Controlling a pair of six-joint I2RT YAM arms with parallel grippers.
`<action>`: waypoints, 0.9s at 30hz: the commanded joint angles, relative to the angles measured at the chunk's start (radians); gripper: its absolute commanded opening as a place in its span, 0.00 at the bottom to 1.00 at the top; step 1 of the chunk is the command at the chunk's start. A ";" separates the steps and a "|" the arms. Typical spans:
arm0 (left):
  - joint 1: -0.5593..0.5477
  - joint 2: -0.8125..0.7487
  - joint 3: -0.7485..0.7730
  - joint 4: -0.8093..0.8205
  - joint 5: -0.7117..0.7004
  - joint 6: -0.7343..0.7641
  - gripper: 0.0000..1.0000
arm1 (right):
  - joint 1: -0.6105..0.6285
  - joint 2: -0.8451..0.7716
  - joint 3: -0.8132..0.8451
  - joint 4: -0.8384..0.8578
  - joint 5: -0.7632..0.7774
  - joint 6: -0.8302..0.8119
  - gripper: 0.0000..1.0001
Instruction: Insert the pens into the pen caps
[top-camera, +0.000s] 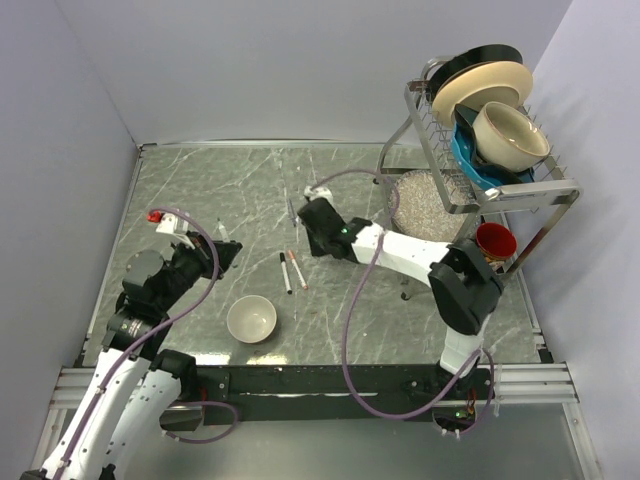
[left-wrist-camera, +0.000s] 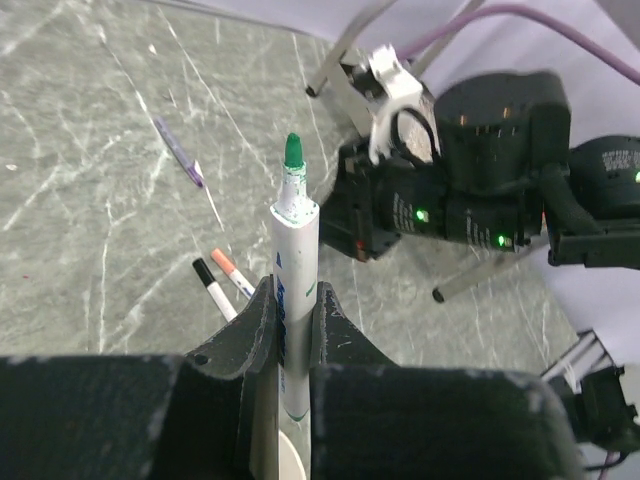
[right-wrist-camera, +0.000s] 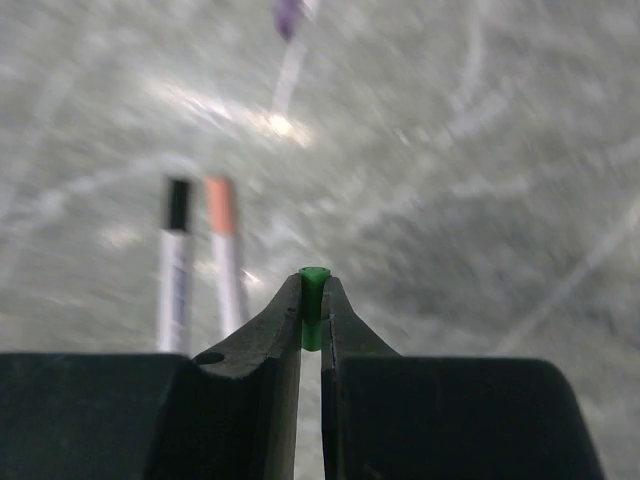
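A white pen with a green tip (left-wrist-camera: 293, 240) stands between the fingers of my left gripper (left-wrist-camera: 295, 300), which is shut on its barrel. My left gripper (top-camera: 222, 252) hovers left of the table's middle. The right gripper (right-wrist-camera: 312, 300) is shut on a small green pen cap (right-wrist-camera: 313, 290); in the top view this gripper (top-camera: 318, 222) hangs just right of two more pens. Those lie side by side on the table, one black-ended (top-camera: 285, 273) (right-wrist-camera: 175, 270), one orange-red-ended (top-camera: 297, 269) (right-wrist-camera: 225, 260).
A white bowl (top-camera: 251, 319) sits near the front edge, below the lying pens. A thin purple-tipped stick (top-camera: 292, 210) (left-wrist-camera: 180, 152) lies behind them. At the right stand a dish rack (top-camera: 500, 190) with bowls and plates, and a red cup (top-camera: 495, 240).
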 joint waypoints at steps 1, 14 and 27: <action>-0.001 0.005 0.045 0.025 0.057 0.038 0.01 | -0.005 -0.068 -0.163 0.016 0.065 0.073 0.00; -0.001 -0.010 0.039 0.016 0.025 0.026 0.01 | -0.003 -0.025 -0.254 0.022 0.004 0.163 0.08; -0.001 -0.001 0.042 0.013 0.010 0.020 0.01 | -0.003 -0.013 -0.231 -0.079 -0.089 0.111 0.42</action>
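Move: Below and behind the right hand, which holds the green cap, lies the bare patch of table it is bound for: about 6 cm back, 5 cm to its right and 8 cm down. The pink pen's middle is about 3 cm back and 3 cm left of this hand, the black pen's 4 cm back and 6 cm left, both on the table. From the left hand, still holding the green pen, that patch is about 4 cm ahead, 21 cm right and 25 cm below. Sinking fast by about 8 cm while drawing back and to its right, the right hand carries the green cap away from the pink and black pens down to the bare table. It then all but stays there, its fingers tipping some 10 degrees steeper, and opens to let go of the cap. ##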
